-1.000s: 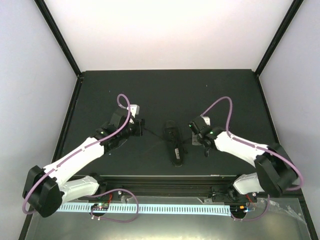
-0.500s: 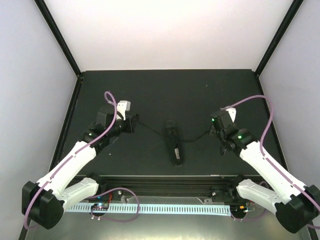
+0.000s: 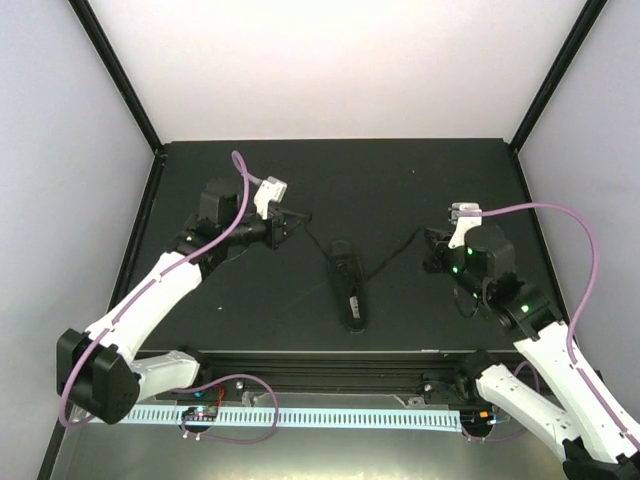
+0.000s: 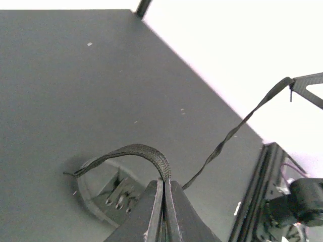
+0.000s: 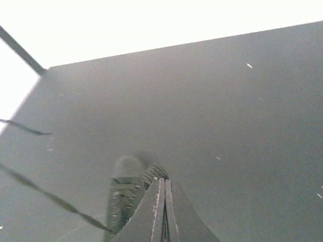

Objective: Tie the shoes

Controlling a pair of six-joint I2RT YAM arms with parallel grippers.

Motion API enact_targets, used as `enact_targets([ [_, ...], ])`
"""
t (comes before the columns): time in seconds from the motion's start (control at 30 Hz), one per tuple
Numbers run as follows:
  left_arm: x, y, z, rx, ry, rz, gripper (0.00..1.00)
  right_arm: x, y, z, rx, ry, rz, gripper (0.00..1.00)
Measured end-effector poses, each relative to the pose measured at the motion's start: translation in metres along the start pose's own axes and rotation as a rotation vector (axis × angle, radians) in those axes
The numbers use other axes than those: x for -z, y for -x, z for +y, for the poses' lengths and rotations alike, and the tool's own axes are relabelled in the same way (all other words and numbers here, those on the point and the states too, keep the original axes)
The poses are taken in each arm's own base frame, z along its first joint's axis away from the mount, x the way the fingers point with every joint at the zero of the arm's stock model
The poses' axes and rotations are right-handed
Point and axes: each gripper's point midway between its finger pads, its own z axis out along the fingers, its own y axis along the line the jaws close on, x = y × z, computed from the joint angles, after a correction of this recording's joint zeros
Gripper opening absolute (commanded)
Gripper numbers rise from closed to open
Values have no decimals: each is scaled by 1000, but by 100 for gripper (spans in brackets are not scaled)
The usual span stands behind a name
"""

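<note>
The small black shoe [image 3: 347, 283] lies in the middle of the dark table, toe towards the far side. My left gripper [image 3: 291, 222] is to its far left, shut on one black lace [image 3: 318, 243] that runs from the shoe up to it. My right gripper [image 3: 429, 250] is to the shoe's right, shut on the other lace [image 3: 392, 257]. In the left wrist view the jaws [image 4: 164, 180] pinch a bent lace [image 4: 132, 150] above the shoe [image 4: 103, 184]. In the right wrist view the jaws [image 5: 162, 181] pinch a lace end [image 5: 154, 172] beside the shoe [image 5: 122, 194].
The table [image 3: 330, 180] has a black rail along its near edge [image 3: 330, 357]. White walls with black corner posts [image 3: 118, 80] stand around the back and sides. A pale perforated strip [image 3: 330, 415] lies below the arm bases.
Both grippers have drawn away from the shoe with the laces. The right one went right and rose; the left one went out, then towards the far side. The shoe has stayed put.
</note>
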Motion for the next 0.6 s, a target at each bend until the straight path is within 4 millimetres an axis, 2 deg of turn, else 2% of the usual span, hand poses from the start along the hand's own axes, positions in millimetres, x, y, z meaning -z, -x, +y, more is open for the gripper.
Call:
enact_targets([
  [0.07,-4,12,-12,-32,-68,4,2,9,7,15,20,91,-33,1],
  [0.17,-10,17,-28,-65,-159,22,2,16,12,30,43,182,-59,2],
  [0.27,-23,11,-40,-89,-225,65,2,4,2,34,43,202,-22,2],
  [0.37,-42,-6,-54,-101,-290,133,2,-22,-26,24,2,153,61,2],
  [0.47,-60,-29,-66,-91,-346,209,1,-47,-70,2,-53,53,178,2],
  [0.6,-77,-49,-79,-85,-395,276,2,-58,-111,-12,-91,17,271,1],
])
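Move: Some 9 cm to the left hand's right and 2 cm ahead lies the shoe, its middle about 21 cm below; its toe is roughly 14 cm ahead and 11 cm right. The other lace end, in the right fingers, is about 23 cm to the left hand's right, 4 cm farther back and at about the same height. From the right hand the shoe's middle lies some 13 cm left, 6 cm ahead and 22 cm below. Swinging its lace end rightward in over the shoe, the left hand travels about 11 cm right and 5 cm back, rising a little before dipping, and turns clockwise by some 25 degrees. The right hand, keeping its own lace end pinched, rises slightly and drifts left, then drops to finish about 12 cm lower beside the shoe, fingers tipping farther down. ##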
